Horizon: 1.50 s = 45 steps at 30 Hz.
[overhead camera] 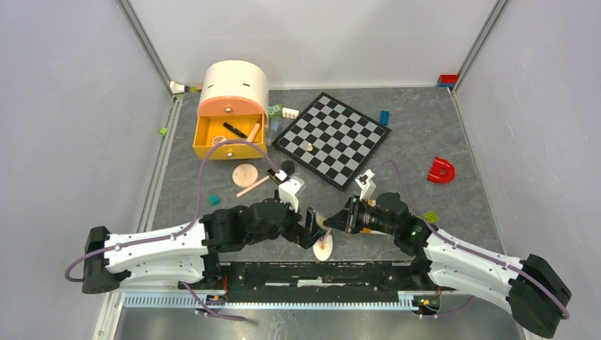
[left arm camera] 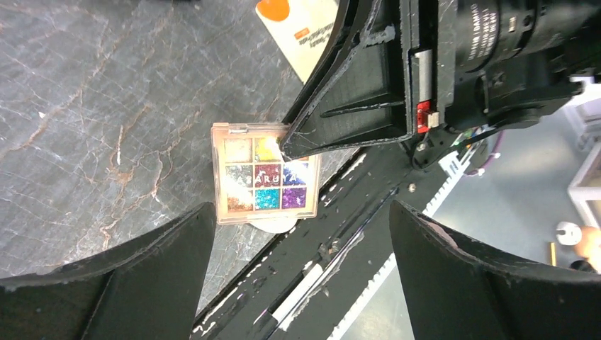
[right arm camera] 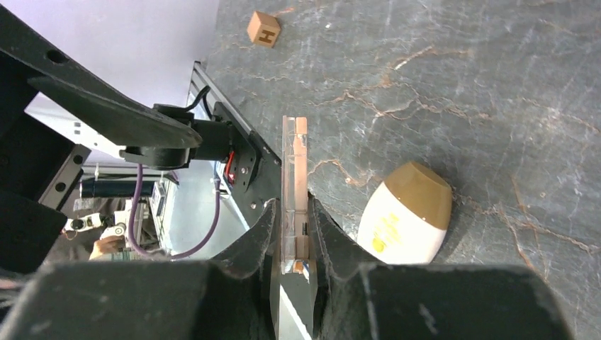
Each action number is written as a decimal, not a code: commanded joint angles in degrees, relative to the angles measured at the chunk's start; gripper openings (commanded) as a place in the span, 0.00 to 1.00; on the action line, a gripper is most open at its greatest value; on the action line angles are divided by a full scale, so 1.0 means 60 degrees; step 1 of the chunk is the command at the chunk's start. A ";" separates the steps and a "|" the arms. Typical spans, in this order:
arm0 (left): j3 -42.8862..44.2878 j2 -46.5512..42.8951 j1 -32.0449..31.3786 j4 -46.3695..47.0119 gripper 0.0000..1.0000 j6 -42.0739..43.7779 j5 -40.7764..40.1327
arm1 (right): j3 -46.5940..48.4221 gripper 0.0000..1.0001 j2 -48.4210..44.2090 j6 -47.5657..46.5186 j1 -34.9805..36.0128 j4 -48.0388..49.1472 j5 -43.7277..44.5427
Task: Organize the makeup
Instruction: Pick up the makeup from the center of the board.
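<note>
My right gripper (right arm camera: pixel 294 212) is shut on the multicolour eyeshadow palette (right arm camera: pixel 294 166), held on edge well above the table. From the left wrist, the palette (left arm camera: pixel 266 180) faces me with a right fingertip (left arm camera: pixel 301 142) on its top edge. My left gripper (left arm camera: pixel 298 283) stands open, close to the palette and touching nothing. In the top view both grippers meet near the front edge, left (overhead camera: pixel 310 228) and right (overhead camera: pixel 332 221). A cream oval (right arm camera: pixel 407 216) lies beside the palette. A white-orange sachet (left arm camera: pixel 298 28) lies beyond it. A peach compact (overhead camera: pixel 245 173) and pink brush (overhead camera: pixel 253 186) lie farther back.
A yellow drawer (overhead camera: pixel 230 134) under a round cream box holds a black pencil (overhead camera: pixel 234 129) and a brush (overhead camera: pixel 253 132). A chessboard (overhead camera: pixel 332 138), red letter D (overhead camera: pixel 441 171), wooden H cube (right arm camera: pixel 263 29) and small bricks (overhead camera: pixel 431 216) lie around. A black rail (overhead camera: pixel 319 273) runs along the near edge.
</note>
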 commanded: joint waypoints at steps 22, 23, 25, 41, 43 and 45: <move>-0.0935 -0.2103 -0.0001 0.0755 0.80 0.0255 0.0384 | 0.0596 0.06 -0.0807 0.0138 -0.0442 0.2958 -0.2695; -0.1018 -0.2109 -0.0001 0.0870 0.80 0.0201 0.0403 | 0.0563 0.07 -0.0842 0.0256 -0.0474 0.3032 -0.2632; -0.1124 -0.2143 0.0015 0.1116 0.79 0.0026 0.0486 | 0.0502 0.07 -0.0872 0.0417 -0.0500 0.3096 -0.2512; -0.2172 -0.2860 0.0074 0.3401 0.68 -0.1240 0.0938 | -0.0377 0.07 -0.0980 0.1651 -0.0666 0.4760 -0.2132; -0.2180 -0.2859 0.0072 0.3467 0.64 -0.1257 0.0921 | -0.0377 0.07 -0.0987 0.1653 -0.0673 0.4760 -0.2146; -0.2151 -0.2816 0.0073 0.3497 0.60 -0.1257 0.0927 | -0.0377 0.07 -0.1009 0.1653 -0.0679 0.4758 -0.2140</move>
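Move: The glitter palette is already held in the right fingertips, its middle about 3 cm left, 1 cm ahead and 1 cm below that hand. From the open left hand it lies about 3 cm ahead, 3 cm right and 7 cm below. The white-gold bottle stands on the table about 5 cm back, 3 cm right and 16 cm below the left hand; the orange-spotted card lies about 14 cm right, 1 cm back and 12 cm below the right hand. Keeping its pinch on the palette, the right hand lifts it about 11 cm towards the left gripper, easing back slightly while its left-pointing fingers tip up to near level. The left hand rises about 3 cm with a small shift left, hovers, then comes back right, up and slightly back as its fingers tilt up some 20 degrees, its jaws narrowing from wide open to roughly two-thirds around the palette's free end. ##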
